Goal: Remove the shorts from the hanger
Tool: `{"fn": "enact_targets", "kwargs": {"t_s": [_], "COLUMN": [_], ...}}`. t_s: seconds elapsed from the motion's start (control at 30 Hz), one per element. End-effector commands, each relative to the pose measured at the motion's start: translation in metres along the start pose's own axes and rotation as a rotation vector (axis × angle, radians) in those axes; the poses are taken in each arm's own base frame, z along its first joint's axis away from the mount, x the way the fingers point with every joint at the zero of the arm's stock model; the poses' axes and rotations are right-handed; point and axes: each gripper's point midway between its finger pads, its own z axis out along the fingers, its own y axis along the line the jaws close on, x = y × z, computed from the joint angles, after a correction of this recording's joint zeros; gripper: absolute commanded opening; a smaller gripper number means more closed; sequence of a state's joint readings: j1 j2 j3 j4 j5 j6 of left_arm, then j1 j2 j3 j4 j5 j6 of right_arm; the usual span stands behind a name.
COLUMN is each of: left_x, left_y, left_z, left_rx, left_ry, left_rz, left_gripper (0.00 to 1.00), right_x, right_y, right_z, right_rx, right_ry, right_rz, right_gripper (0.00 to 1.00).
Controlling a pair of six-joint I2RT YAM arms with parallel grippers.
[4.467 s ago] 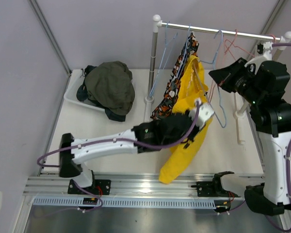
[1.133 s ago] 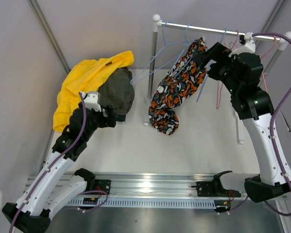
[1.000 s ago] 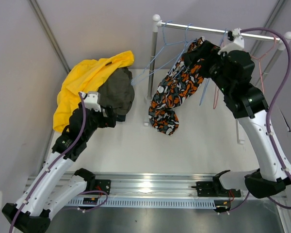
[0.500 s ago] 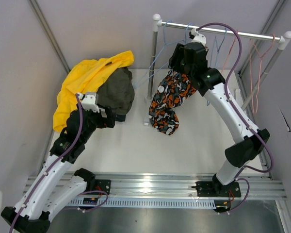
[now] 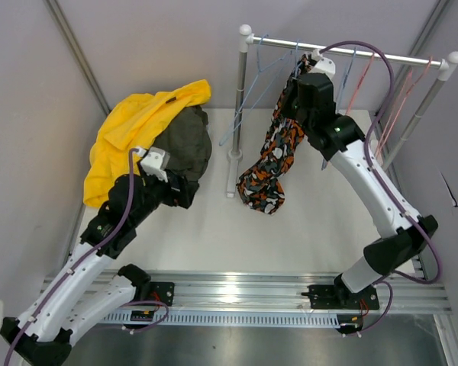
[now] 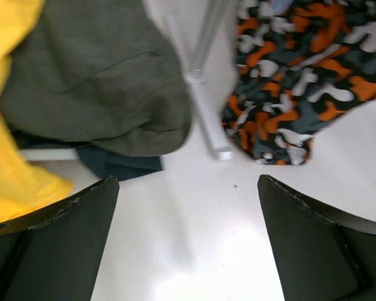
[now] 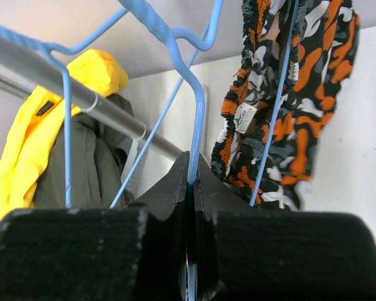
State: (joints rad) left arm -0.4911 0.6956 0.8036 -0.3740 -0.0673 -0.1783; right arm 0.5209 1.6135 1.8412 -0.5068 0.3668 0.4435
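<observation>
The orange-black-white camouflage shorts [image 5: 271, 164] hang from a blue wire hanger [image 7: 200, 125] on the rail [image 5: 351, 52], their lower end near the table. My right gripper [image 5: 294, 88] is up at the rail, shut on that hanger's wire [image 7: 191, 179], with the camouflage shorts [image 7: 288, 94] just left of and below it. My left gripper [image 5: 185, 191] hovers open over the table [image 6: 188, 238], nothing between its fingers [image 6: 62, 251]. Yellow shorts [image 5: 130, 126] and olive shorts [image 5: 187, 145] lie heaped at the left; a dark navy pair [image 6: 122, 166] peeks out beneath.
Empty blue and pink wire hangers [image 5: 362, 76] hang further right on the rail. The rack's left pole [image 5: 240, 99] and its foot bar [image 6: 213, 135] stand between the heap and the hanging shorts. A white tray rim [image 6: 47, 153] shows under the heap.
My right arm swung left along the rail and its gripper shut on the blue hanger wire; the camouflage shorts now hang straighter. My left gripper moved well left and opened.
</observation>
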Motion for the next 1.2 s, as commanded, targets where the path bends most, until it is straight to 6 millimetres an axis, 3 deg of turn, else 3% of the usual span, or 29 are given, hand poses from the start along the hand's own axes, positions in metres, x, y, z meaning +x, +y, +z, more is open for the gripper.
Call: {"fn": "enact_targets", "kwargs": {"t_s": [0.0, 0.07, 0.1, 0.23, 0.27, 0.33, 0.37, 0.43, 0.5, 0.53, 0.6, 0.63, 0.7, 0.73, 0.77, 0.87, 0.97, 1.17], "left_x": [-0.031, -0.028, -0.04, -0.043, -0.058, -0.048, -0.061, -0.056, -0.071, -0.061, -0.07, -0.061, -0.059, -0.056, -0.051, -0.039, -0.022, 0.03], "left_y": [-0.068, -0.105, -0.134, -0.197, -0.211, -0.24, -0.252, -0.272, -0.286, -0.293, -0.301, -0.305, -0.311, -0.311, -0.312, -0.306, -0.299, -0.286], "left_z": [-0.004, -0.002, -0.01, -0.001, 0.0, 0.014, 0.013, 0.026, 0.03, 0.041, 0.047, 0.055, 0.057, 0.058, 0.061, 0.064, 0.061, 0.02], "left_rx": [0.31, 0.436, 0.531, 0.669, 0.702, 0.762, 0.789, 0.811, 0.822, 0.819, 0.819, 0.817, 0.83, 0.831, 0.829, 0.802, 0.79, 0.81], "left_ry": [-0.081, -0.063, -0.104, -0.136, -0.19, -0.156, -0.195, -0.179, -0.207, -0.18, -0.194, -0.168, -0.158, -0.15, -0.139, -0.115, -0.08, -0.011], "left_rz": [0.046, 0.069, 0.088, 0.147, 0.142, 0.146, 0.137, 0.138, 0.132, 0.138, 0.137, 0.138, 0.133, 0.132, 0.133, 0.126, 0.122, 0.12], "left_gripper": [0.99, 0.99, 0.99, 0.99, 0.99, 0.99, 0.99, 0.99, 0.99, 0.99, 0.99, 0.99, 0.88, 0.75, 0.53, 0.03, 0.0, 0.0], "right_x": [-0.061, -0.07, -0.068, -0.077, -0.081, -0.08, -0.081, -0.081, -0.08, -0.081, -0.078, -0.079, -0.079, -0.08, -0.08, -0.086, -0.094, -0.128], "right_y": [0.01, 0.011, 0.015, 0.017, 0.017, 0.018, 0.017, 0.016, 0.014, 0.014, 0.012, 0.011, 0.01, 0.009, 0.009, 0.007, 0.003, -0.01], "right_z": [-0.061, -0.08, -0.086, -0.109, -0.116, -0.118, -0.121, -0.123, -0.128, -0.129, -0.13, -0.132, -0.132, -0.134, -0.134, -0.136, -0.136, -0.138], "right_rx": [-0.066, -0.084, -0.096, -0.12, -0.131, -0.133, -0.135, -0.136, -0.139, -0.142, -0.14, -0.14, -0.137, -0.136, -0.136, -0.134, -0.123, -0.093], "right_ry": [-0.171, -0.192, -0.19, -0.216, -0.223, -0.22, -0.219, -0.219, -0.22, -0.224, -0.22, -0.223, -0.224, -0.226, -0.227, -0.242, -0.257, -0.309], "right_rz": [0.073, 0.088, 0.088, 0.119, 0.124, 0.124, 0.128, 0.135, 0.142, 0.147, 0.148, 0.149, 0.15, 0.149, 0.147, 0.151, 0.154, 0.147], "right_gripper": [0.0, 0.0, 0.0, 0.0, 0.0, 0.0, 0.0, 0.0, 0.0, 0.0, 0.0, 0.0, 0.0, 0.0, 0.0, 0.0, 0.0, 0.0]}}
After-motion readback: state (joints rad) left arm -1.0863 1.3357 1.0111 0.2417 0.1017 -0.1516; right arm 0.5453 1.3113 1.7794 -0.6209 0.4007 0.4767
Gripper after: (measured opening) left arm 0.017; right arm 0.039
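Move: The patterned shorts hang about 27 cm to the right of the open left hand, some 13 cm farther out and nearly level with it. The rack's left post stands roughly 15 cm right and 20 cm ahead; the olive shorts lie some 20 cm ahead, lower. From the right hand, which already grips their blue hanger, the patterned shorts' middle lies about 15 cm below, level fore-and-aft and some 5 cm left. Left hand sweeps about 30 cm right and pinches the shorts; right draws its held hanger back and up. ##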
